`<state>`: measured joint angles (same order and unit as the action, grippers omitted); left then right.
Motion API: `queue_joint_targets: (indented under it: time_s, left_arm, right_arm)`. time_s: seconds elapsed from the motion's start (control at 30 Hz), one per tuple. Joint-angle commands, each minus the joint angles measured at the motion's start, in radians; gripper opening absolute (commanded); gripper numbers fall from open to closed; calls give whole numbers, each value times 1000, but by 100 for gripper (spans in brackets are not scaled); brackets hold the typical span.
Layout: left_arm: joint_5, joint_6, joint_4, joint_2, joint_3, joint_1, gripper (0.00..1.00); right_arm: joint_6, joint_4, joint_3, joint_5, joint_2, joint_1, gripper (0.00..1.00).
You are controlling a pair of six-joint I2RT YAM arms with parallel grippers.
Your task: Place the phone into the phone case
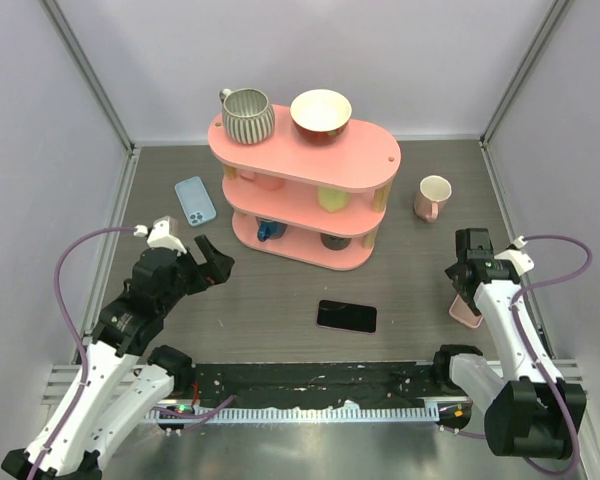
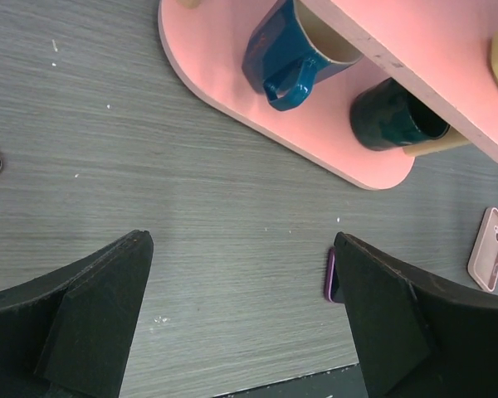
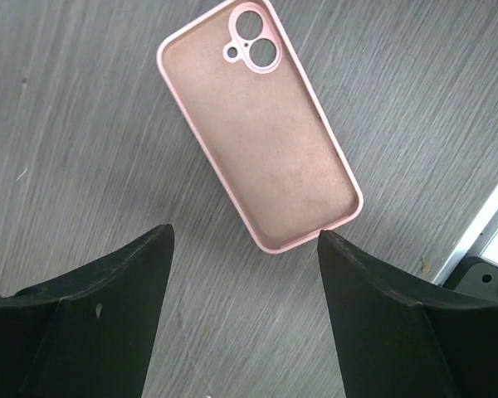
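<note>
The phone (image 1: 346,316), black with a pink rim, lies flat near the table's front middle; only its edge (image 2: 331,275) peeks out beside my left gripper's right finger. The pink phone case (image 3: 261,124) lies hollow side up near the right edge of the table (image 1: 466,313), also seen far right in the left wrist view (image 2: 489,249). My right gripper (image 3: 245,232) hovers open just short of the case's near end, with nothing between its fingers (image 1: 464,288). My left gripper (image 1: 215,258) stands open over bare table (image 2: 241,240), left of the phone.
A pink three-tier shelf (image 1: 370,150) stands at the back middle, with a striped mug (image 1: 247,114) and a bowl (image 1: 321,114) on top, and a blue mug (image 2: 286,62) and a dark cup (image 2: 390,116) on its lowest tier. A pink mug (image 1: 433,197) stands right of it, a light-blue phone-shaped item (image 1: 195,200) left.
</note>
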<state>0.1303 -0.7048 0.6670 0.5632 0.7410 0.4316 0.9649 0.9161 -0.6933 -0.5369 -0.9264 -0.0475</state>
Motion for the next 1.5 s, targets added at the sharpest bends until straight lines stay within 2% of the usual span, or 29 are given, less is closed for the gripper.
queue_joint_targets:
  time_s: [0.0, 0.17, 0.33, 0.47, 0.57, 0.7, 0.73, 1.0, 1.13, 1.33, 1.47]
  left_arm:
    - [32, -15, 6, -22, -6, -4, 96]
    - [61, -2, 6, -51, -15, -4, 96]
    - [66, 14, 5, -51, -15, -4, 96]
    - [72, 11, 5, -63, -20, -4, 97]
    - [72, 8, -6, -72, -28, -4, 97]
    - [71, 10, -12, -65, -31, -4, 97]
    - [69, 10, -10, -60, -29, -4, 97]
    - [75, 11, -9, -49, -26, -4, 97]
    - [75, 16, -12, -65, -29, -4, 97]
    - [69, 21, -20, -69, -32, -4, 97]
    - [69, 25, -20, -72, -31, -4, 97]
  right_arm:
    - [-34, -123, 20, 20, -48, -54, 75]
    - [-60, -209, 37, 26, -75, -130, 75]
    - [-116, -330, 64, 127, -124, -210, 79]
    - [-149, -379, 57, 117, -179, -224, 78]
    - [-195, -436, 57, 167, -238, -223, 75]
    - [-299, -490, 63, 267, -295, -222, 63]
    - [-305, -490, 63, 268, -305, -222, 58]
    - [-328, -554, 127, 393, -324, -219, 44]
    - [-338, -565, 136, 439, -335, -203, 32]
    - [-281, -603, 193, 505, -269, -63, 12]
    - [-227, -611, 239, 523, -235, 29, 2]
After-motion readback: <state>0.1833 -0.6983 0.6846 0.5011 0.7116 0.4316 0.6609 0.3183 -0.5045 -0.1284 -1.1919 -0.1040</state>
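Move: The open right hand hovers over the table with the phone case about 2 cm ahead, 5 cm to its right and 8 cm below. The phone lies about 31 cm to the left of the case and some 5 cm nearer the base; the pink mug stands about 21 cm beyond the case and 11 cm to its left. From the left hand the case is roughly 59 cm to the right, level in reach and 20 cm lower. The right hand sinks about 7.5 cm to the phone case while reaching some 6.5 cm forward, first swinging out to the right by about 3.5 cm and then coming back left over the case towards its left long rim. Low over the table, with the wrist turning some 20 degrees counter-clockwise, the fingers close from wide open to almost shut on that rim near its middle, and the hand draws the case left towards the phone, its last 5 cm leftward being quick and level. ##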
